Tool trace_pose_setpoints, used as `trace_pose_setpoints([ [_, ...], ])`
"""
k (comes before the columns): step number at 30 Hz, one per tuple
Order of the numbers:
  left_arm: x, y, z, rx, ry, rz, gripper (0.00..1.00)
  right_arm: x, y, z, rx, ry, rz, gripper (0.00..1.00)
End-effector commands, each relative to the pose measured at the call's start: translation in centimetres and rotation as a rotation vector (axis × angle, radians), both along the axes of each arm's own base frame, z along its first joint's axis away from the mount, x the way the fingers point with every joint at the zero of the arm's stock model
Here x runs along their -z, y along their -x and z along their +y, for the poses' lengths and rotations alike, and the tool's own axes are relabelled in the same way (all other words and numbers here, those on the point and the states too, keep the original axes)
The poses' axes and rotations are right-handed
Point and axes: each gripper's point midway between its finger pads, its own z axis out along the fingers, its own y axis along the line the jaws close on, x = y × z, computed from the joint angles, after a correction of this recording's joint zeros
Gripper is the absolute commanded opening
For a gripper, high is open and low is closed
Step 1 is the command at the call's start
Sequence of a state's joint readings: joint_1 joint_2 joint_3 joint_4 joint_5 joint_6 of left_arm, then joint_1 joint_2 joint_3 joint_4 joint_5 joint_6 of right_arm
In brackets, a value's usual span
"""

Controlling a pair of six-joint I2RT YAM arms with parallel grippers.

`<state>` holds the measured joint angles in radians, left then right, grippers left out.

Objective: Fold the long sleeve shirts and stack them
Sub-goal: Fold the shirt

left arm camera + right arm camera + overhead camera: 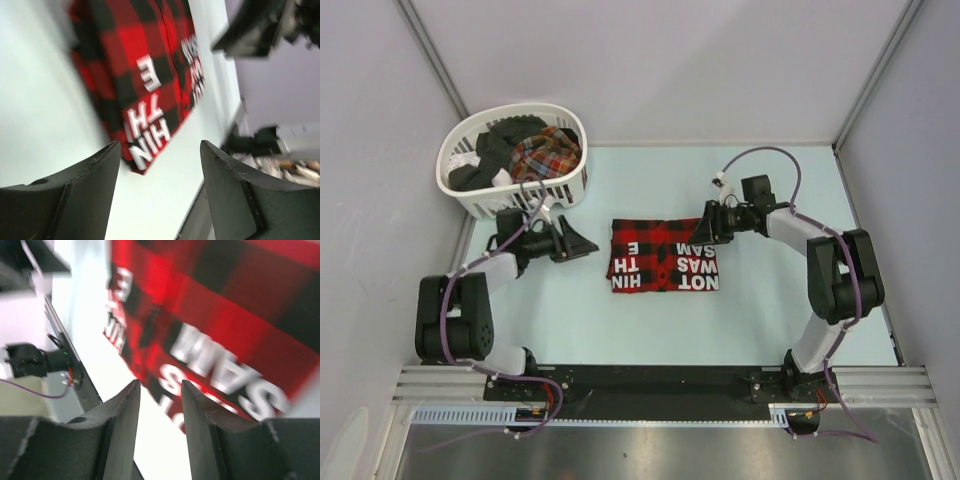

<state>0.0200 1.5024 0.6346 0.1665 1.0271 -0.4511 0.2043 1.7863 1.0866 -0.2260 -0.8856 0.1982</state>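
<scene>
A red-and-black checked flannel shirt (663,256) with white letters lies folded flat on the pale table. It also shows in the left wrist view (140,65) and, blurred, in the right wrist view (225,325). My left gripper (588,244) is open and empty, just left of the shirt, apart from it. My right gripper (704,226) is partly shut and empty, over the shirt's upper right corner. A finer multicolour plaid shirt (546,153) lies in the white basket (472,200) at the back left.
The basket also holds dark and white clothes (490,150). Grey walls close in the table on the left, back and right. A black rail (650,385) with the arm bases runs along the near edge.
</scene>
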Motion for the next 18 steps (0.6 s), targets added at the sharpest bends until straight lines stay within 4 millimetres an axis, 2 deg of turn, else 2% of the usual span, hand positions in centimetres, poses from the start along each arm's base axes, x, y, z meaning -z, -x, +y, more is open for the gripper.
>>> trace_pose_setpoints([
  [1, -3.1, -0.4, 2.2, -0.016, -0.034, -0.118, 0.72, -1.9, 0.5, 2.5, -0.065, 0.076, -0.125, 0.43],
  [5, -3.9, 0.0, 2.6, -0.041, -0.056, -0.161, 0.74, -2.1, 0.1, 6.0, -0.113, 0.097, -0.178, 0.44],
  [7, -4.9, -0.5, 3.5, -0.069, -0.090, -0.219, 0.76, -2.2, 1.0, 8.8, -0.187, 0.122, -0.252, 0.43],
  [8, -5.0, -0.5, 3.9, -0.083, -0.102, -0.213, 0.77, -1.9, 0.4, 9.7, -0.193, 0.163, -0.291, 0.43],
  [9, -5.0, -0.4, 4.3, -0.087, -0.118, -0.211, 0.79, -1.9, 1.7, 11.9, -0.253, 0.181, -0.332, 0.42],
  [10, -5.8, -0.6, 4.7, -0.096, -0.130, -0.227, 0.79, -1.3, 2.1, 12.7, -0.298, 0.220, -0.374, 0.42],
  [11, -5.6, -0.4, 5.5, -0.121, -0.139, -0.195, 0.81, -0.3, 2.0, 13.3, -0.296, 0.272, -0.386, 0.42],
  [12, -5.7, -0.6, 6.1, -0.141, -0.153, -0.194, 0.83, -0.4, 2.0, 14.5, -0.332, 0.297, -0.443, 0.42],
  [13, -6.2, -1.0, 7.3, -0.177, -0.168, -0.198, 0.84, -0.1, 3.1, 15.9, -0.383, 0.319, -0.492, 0.42],
  [14, -6.0, -0.7, 7.8, -0.191, -0.173, -0.169, 0.91, 0.2, 3.1, 16.5, -0.388, 0.360, -0.530, 0.42],
  [15, -6.0, -0.7, 8.4, -0.196, -0.187, -0.172, 0.94, 1.0, 3.3, 17.1, -0.404, 0.380, -0.541, 0.43],
  [16, -6.2, -0.9, 9.0, -0.209, -0.203, -0.169, 0.95, 1.4, 4.5, 18.3, -0.442, 0.388, -0.556, 0.43],
  [18, -4.8, -0.5, 10.1, -0.221, -0.248, -0.110, 0.95, 2.3, 4.8, 18.9, -0.470, 0.415, -0.573, 0.44],
])
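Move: The right hand is over the folded shirt's right part; the shirt's near left corner, with a stray flap, lies about 20 cm to its left, 8 cm back and 6 cm below. The shirt's middle is some 7 cm left and 4 cm back, just as low. From the left hand, that corner is about 5 cm right, 6 cm back and 7 cm below. Right hand sweeps 18 cm left and back over the shirt towards its left end; left retreats leftward, opening. ##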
